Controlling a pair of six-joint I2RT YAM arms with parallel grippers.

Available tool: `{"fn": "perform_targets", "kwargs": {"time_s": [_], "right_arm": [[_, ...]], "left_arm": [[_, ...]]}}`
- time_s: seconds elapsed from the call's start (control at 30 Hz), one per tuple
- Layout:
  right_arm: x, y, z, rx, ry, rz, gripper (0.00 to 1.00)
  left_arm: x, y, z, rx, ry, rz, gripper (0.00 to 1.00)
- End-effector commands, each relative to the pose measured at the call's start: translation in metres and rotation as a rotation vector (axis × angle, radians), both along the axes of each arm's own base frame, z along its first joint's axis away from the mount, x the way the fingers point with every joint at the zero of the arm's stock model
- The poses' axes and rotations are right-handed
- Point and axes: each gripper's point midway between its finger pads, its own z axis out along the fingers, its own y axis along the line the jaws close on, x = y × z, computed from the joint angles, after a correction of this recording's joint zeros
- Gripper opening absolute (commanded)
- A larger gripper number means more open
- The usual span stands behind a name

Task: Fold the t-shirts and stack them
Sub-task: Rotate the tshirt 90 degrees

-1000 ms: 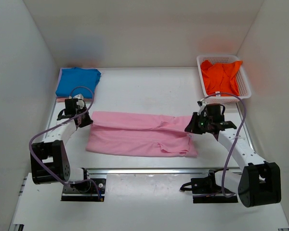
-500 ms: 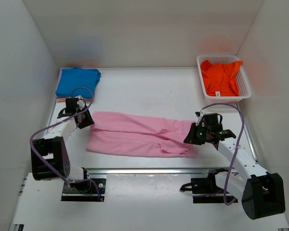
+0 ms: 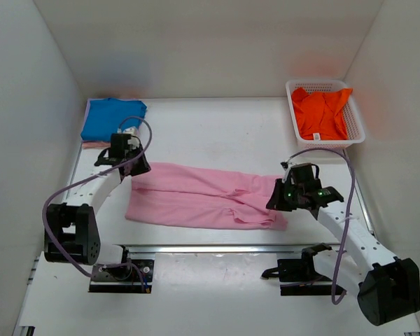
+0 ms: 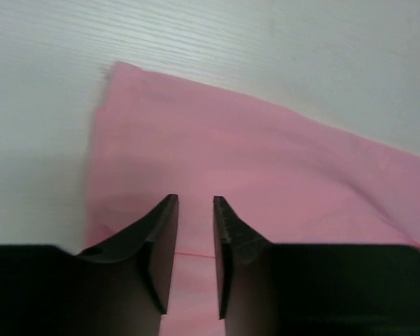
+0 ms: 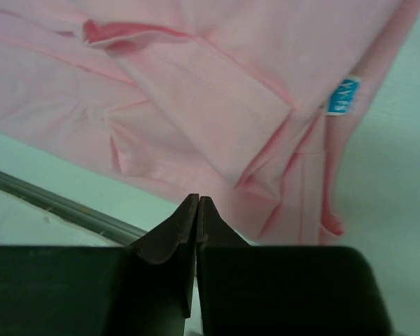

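The light pink t-shirt lies flat across the middle of the table, folded into a long band. My left gripper hovers over its left end with the jaws a little apart and nothing between them; pink cloth shows through the gap in front of the left gripper. Over the shirt's near right corner my right gripper is shut, and the right gripper shows no cloth between its tips. The pink t-shirt is creased there. A folded blue t-shirt lies back left. An orange t-shirt fills the basket.
The white lattice basket stands at the back right against the wall. A metal rail runs along the table's near edge, close to the pink shirt's hem, and the rail shows in the right wrist view. White walls enclose three sides.
My left gripper has opened and moved a little right and back. My right gripper has come nearer and lower, and the shirt's right end now lies flat.
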Motion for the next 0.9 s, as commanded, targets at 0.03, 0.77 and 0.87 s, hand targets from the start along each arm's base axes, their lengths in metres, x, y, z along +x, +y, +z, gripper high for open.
{"fn": "perform_targets", "kwargs": {"time_s": [0.03, 0.77, 0.87], "right_arm": [[-0.006, 0.026, -0.008, 0.031, 0.021, 0.046, 0.00], [0.182, 0.045, -0.072, -0.108, 0.172, 0.047, 0.00], [0.220, 0.047, -0.069, -0.118, 0.170, 0.054, 0.00]], "left_arm": [[-0.010, -0.035, -0.019, 0.013, 0.031, -0.095, 0.26], [-0.081, -0.097, -0.098, 0.117, 0.423, -0.362, 0.15], [-0.115, -0.105, -0.106, 0.110, 0.521, -0.430, 0.15]]}}
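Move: The folded pink tshirt lies crosswise under both hands. The patch of its left end for the left hand is about 4 cm back, 6 cm right and 8 cm down; the blue stack sits some 22 cm ahead of that hand and 9 cm left. For the right hand the shirt's near right part is about 2 cm back, 3 cm left and 8 cm below, and the basket stands roughly 36 cm ahead and 23 cm right. Both hands come down about 7-8 cm and press closed fingertips on the tshirt, the left ones closing on the way as that hand swings right. The right hand then sweeps its end fast forward over the table, about 20 cm and slightly left, while the left drags its end a few centimetres right and back, turning clockwise some 20 degrees overall. ##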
